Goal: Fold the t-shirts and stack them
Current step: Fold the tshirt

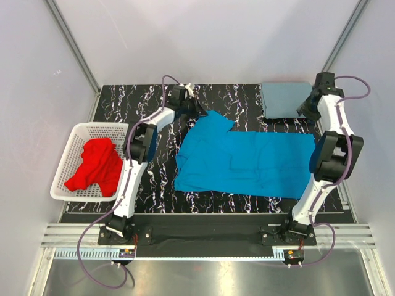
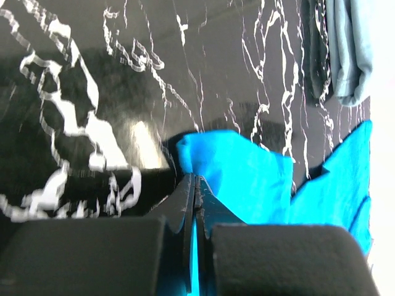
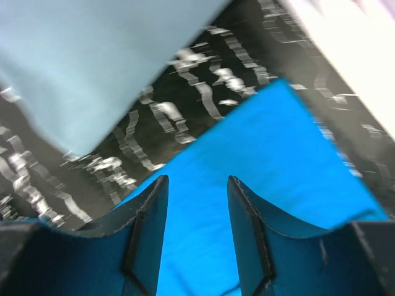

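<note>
A bright blue t-shirt (image 1: 247, 161) lies spread flat in the middle of the black marbled table (image 1: 154, 179). My left gripper (image 1: 199, 110) is at the sleeve on the shirt's far left corner. In the left wrist view the left gripper (image 2: 195, 179) is shut, with a fold of the blue t-shirt (image 2: 247, 179) pinched between its fingers. My right gripper (image 1: 306, 112) hovers at the shirt's far right corner. Seen from the right wrist, that gripper (image 3: 197, 182) is open over the blue cloth (image 3: 271, 142) and grips nothing. A folded grey-blue t-shirt (image 1: 285, 98) lies at the back right.
A white lattice basket (image 1: 102, 126) at the table's left edge holds a crumpled red t-shirt (image 1: 95, 163). The grey-blue t-shirt (image 3: 92, 55) lies just beyond my right gripper, and its edge (image 2: 349, 49) also shows in the left wrist view. White walls enclose the table.
</note>
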{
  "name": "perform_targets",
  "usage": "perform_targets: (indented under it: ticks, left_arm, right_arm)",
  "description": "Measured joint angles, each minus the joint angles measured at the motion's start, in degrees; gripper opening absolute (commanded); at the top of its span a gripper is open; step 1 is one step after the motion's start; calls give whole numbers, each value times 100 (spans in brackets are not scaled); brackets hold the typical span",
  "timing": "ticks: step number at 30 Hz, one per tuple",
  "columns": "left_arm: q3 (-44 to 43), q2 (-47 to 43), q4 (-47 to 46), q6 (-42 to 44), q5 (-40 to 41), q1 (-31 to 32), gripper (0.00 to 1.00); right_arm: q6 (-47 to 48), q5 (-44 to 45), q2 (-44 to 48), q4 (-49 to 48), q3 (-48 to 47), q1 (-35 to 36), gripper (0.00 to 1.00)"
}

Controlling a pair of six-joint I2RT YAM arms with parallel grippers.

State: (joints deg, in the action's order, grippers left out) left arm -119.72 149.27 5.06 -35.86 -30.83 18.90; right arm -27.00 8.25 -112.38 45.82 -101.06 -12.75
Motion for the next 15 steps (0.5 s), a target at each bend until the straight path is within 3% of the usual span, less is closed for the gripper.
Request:
perform_targets:
  ticks: [8,15]
  left_arm:
    - [393,-643,-289,-7,-90,-48,0]
    - [470,-876,-837,-140,-387,-52,0]
  right_arm:
    - [-7,455,-98,337,0,-603,46]
    - [76,614,-741,343,-7,-890,45]
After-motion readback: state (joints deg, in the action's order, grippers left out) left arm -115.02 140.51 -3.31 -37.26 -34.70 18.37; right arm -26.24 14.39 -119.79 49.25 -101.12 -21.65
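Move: The left hand already has the tip of the blue shirt's sleeve shut between its fingers, just above the table; the shirt body's middle lies some 25 cm back and 17 cm to its right, the folded grey cloth about 40 cm right and 8 cm farther out. The open right hand hangs about 12 cm up, with the shirt's far hem corner roughly 9 cm to its right and level fore and aft; the grey cloth's middle is about 16 cm straight ahead. The left hand keeps its pinch on the sleeve tip and, after a slow start, lifts it almost straight up about 9 cm, tipping its fingers some 10 degrees towards level. Meanwhile the right hand carries on to its own right, about 8 cm in all and 4 to 5 cm back, sinking some 6 cm, mostly in the later part, down towards the far hem corner, as its half-open fingers steepen and turn slightly clockwise without touching the shirt yet. ##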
